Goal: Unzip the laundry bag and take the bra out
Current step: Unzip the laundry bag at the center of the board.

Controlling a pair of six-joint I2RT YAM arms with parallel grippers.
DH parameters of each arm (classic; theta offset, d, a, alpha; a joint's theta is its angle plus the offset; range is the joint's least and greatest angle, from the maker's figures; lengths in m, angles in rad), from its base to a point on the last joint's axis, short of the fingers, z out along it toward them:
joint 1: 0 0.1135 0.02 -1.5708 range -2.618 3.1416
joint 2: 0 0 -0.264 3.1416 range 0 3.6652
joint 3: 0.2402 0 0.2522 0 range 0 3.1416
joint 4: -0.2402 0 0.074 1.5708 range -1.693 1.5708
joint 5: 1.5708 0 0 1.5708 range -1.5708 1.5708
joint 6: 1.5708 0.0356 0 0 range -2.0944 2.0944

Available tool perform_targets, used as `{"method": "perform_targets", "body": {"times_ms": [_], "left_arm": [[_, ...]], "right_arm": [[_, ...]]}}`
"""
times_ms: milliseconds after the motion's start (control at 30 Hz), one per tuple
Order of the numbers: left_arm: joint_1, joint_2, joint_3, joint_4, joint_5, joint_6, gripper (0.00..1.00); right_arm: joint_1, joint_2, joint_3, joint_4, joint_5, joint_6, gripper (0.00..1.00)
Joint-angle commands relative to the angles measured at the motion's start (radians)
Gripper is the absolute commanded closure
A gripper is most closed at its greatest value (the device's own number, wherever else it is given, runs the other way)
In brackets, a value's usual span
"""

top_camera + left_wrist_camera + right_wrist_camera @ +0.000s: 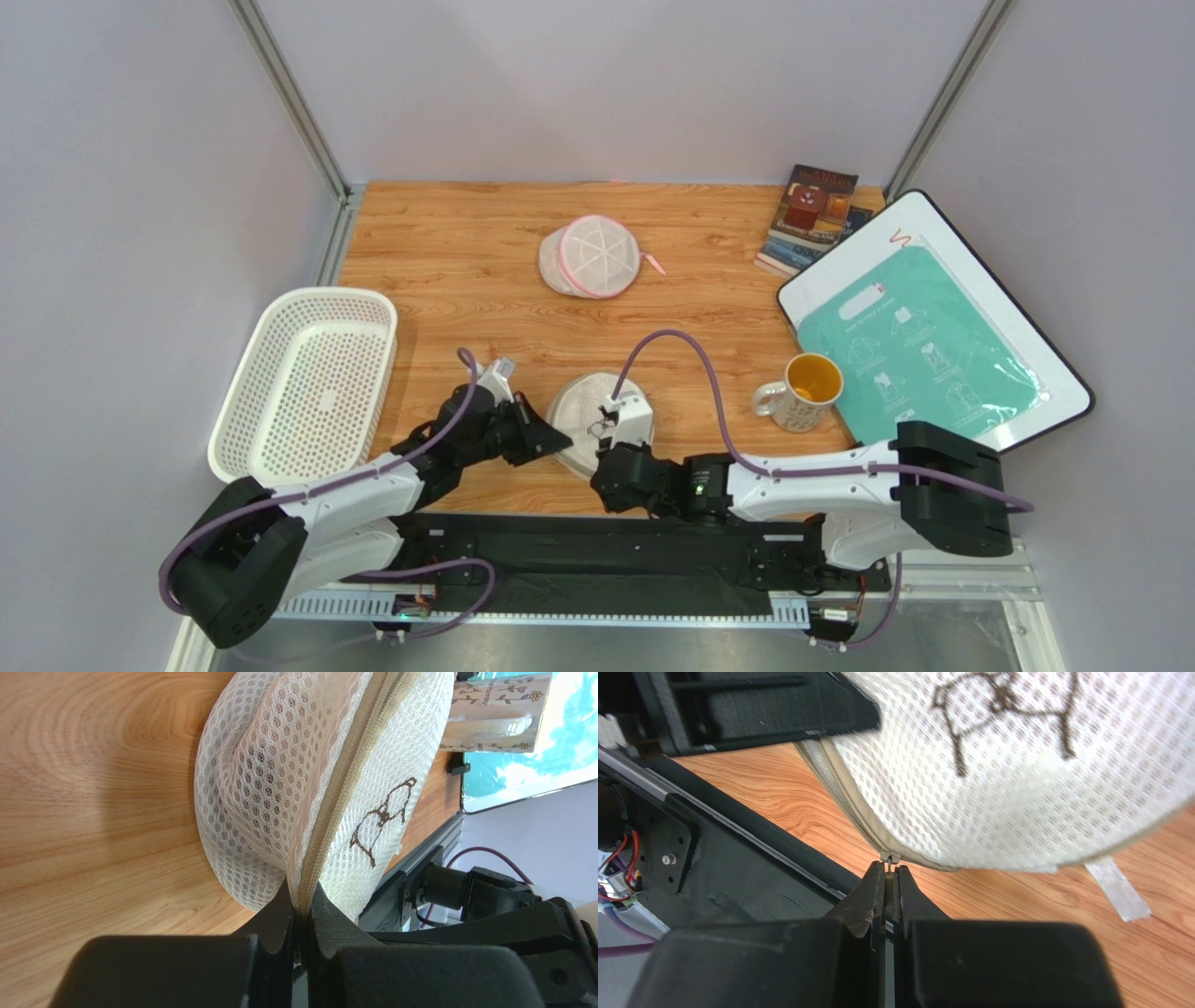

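Observation:
The laundry bag (601, 406), a domed beige-white mesh pouch, is tilted up off the wood near the table's front. Its dark bra pictogram (382, 822) faces the right arm. My left gripper (303, 903) is shut on the bag's rim, pinching the beige zip tape (351, 763) and the mesh beside it. My right gripper (891, 871) is shut on the small metal zip pull (889, 857) at the bag's lower edge (1018, 777). In the top view the left gripper (561, 438) and right gripper (612, 431) meet at the bag's near side. The zip looks closed. The bra is hidden.
A white slotted basket (302, 385) sits at the left. A second round mesh pouch with pink trim (596, 256) lies further back. A yellow-lined mug (802, 389), a white board with a teal sheet (926, 329) and books (814, 217) stand at the right.

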Motion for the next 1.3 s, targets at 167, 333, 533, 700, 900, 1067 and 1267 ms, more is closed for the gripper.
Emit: {"method": "perform_targets", "body": {"times_ms": [167,333,533,700,900,1067,1267], "left_arm": [[0.043,-0.019,0.022,0.008,-0.03,0.03,1.0],[0.049,-0.033,0.019,0.0,-0.016,0.036,1.0],[0.054,-0.062,0.008,-0.015,-0.015,0.037,1.0],[0.054,-0.079,0.001,-0.022,-0.012,0.037,1.0],[0.054,-0.109,0.008,-0.054,0.011,0.068,0.34],[0.057,-0.168,0.012,-0.118,-0.007,0.096,0.17],[0.091,-0.186,0.018,-0.143,-0.028,0.134,0.16]], "right_arm": [[0.012,-0.111,-0.063,-0.078,0.072,0.046,1.0],[-0.001,-0.148,-0.084,-0.107,0.1,0.047,1.0],[-0.038,-0.209,-0.137,-0.116,0.109,0.052,1.0],[-0.075,-0.234,-0.152,-0.127,0.111,0.034,1.0],[-0.083,-0.251,-0.129,-0.174,0.13,0.006,1.0],[-0.089,-0.28,-0.115,-0.23,0.141,-0.023,1.0],[-0.089,-0.313,-0.127,-0.243,0.123,-0.077,1.0]]}}
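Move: The laundry bag's middle lies about 5 cm ahead and 2 cm to the right of the right fingers, which already hold the zipper pull at its near edge; its white tab sits some 7 cm right and 4 cm ahead of them. The mug stands roughly 29 cm right and 9 cm ahead of this hand. From the left fingers, shut on the zipper edge, the bag's middle is about 4 cm ahead and 5 cm right. The zipper pull, still pinched in the right fingers, is drawn to the right along the bag's near edge towards the white tab, about 8 cm in all and a little forward. The left fingers at first keep the zipper edge and rise some 2 cm, then open wide and let it go, easing back to the left, while the right hand pulls on. ##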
